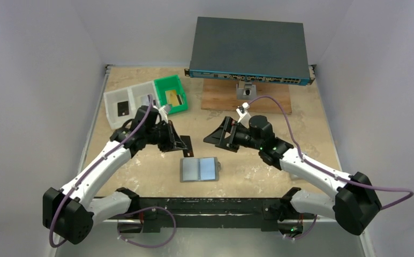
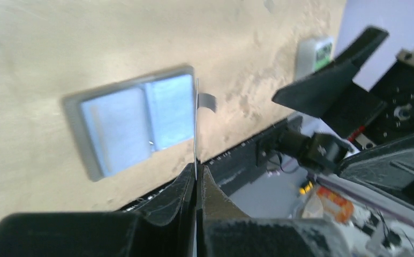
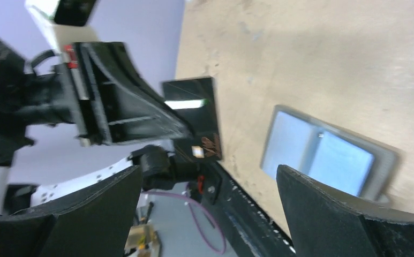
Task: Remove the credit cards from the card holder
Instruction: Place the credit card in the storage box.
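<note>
The card holder point(image 1: 199, 169) lies open on the table between the arms, its bluish clear pockets facing up; it also shows in the left wrist view point(image 2: 135, 120) and the right wrist view point(image 3: 325, 152). My left gripper point(image 1: 182, 142) is shut on a black credit card point(image 1: 187, 144), held above the table just behind the holder's left half. That card appears edge-on between the closed fingers point(image 2: 196, 123) and flat-faced in the right wrist view point(image 3: 196, 115). My right gripper point(image 1: 218, 140) hangs open and empty just right of the card, its fingers point(image 3: 322, 214) wide apart.
A white tray point(image 1: 113, 96) at the back left holds a black card point(image 1: 123, 108). Next to it, a green tray point(image 1: 164, 84) holds a gold card point(image 1: 173, 97). A large dark box with ports point(image 1: 250, 51) and a wooden board point(image 1: 271, 99) stand at the back.
</note>
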`<state>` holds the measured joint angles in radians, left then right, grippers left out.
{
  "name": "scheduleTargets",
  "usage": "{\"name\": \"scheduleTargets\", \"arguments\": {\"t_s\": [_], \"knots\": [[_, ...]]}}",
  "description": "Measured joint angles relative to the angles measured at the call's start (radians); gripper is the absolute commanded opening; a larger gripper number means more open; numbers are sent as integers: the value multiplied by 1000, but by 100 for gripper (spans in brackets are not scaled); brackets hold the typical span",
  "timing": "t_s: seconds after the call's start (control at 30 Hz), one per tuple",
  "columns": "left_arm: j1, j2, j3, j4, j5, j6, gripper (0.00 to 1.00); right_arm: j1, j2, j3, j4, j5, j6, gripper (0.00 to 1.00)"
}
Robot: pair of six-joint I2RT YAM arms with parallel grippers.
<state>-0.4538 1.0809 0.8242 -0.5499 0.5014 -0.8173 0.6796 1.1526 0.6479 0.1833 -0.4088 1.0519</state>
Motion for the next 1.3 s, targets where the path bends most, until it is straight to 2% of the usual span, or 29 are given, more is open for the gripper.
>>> {"name": "scheduleTargets", "arguments": {"t_s": [0.27,0.43,0.63,1.07,1.3], "knots": [[113,28,216,-259,-287,106,0,0,-46,33,-222,139,-101,99],[153,162,379,-365,-509,160,0,0,-56,45,-291,183,-147,99],[206,325,538,-433,-702,203,0,0,-73,58,-341,209,-183,99],[416,603,839,-469,-957,366,0,0,-100,61,-397,217,-211,99],[494,761,892,-454,-985,422,0,0,-101,61,-411,216,-228,99]]}}
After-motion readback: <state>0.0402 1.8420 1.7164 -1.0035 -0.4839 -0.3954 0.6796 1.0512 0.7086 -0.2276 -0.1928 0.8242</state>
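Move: The held black card is bound for the left-hand compartment of the white storage box, whose middle lies about 35 cm left of the left hand, 21 cm ahead and 14 cm lower. The middle compartment is about 22 cm left and 26 cm ahead, the green box 8 cm left and 30 cm ahead. The opened card holder lies 11 cm back and 7 cm right. From the right hand, that left-hand compartment is some 49 cm left and 22 cm ahead. The black card stays pinched in the shut left fingers and is carried about 30 cm left and 20 cm forward to the left-hand compartment, rising about 4 cm, then sinking again at the end. The wrist swings some 70 degrees, from pointing right to pointing forward-left and more steeply down. The empty right hand, still wide open, backs off some 5 cm right and sinks 3.5 cm. ##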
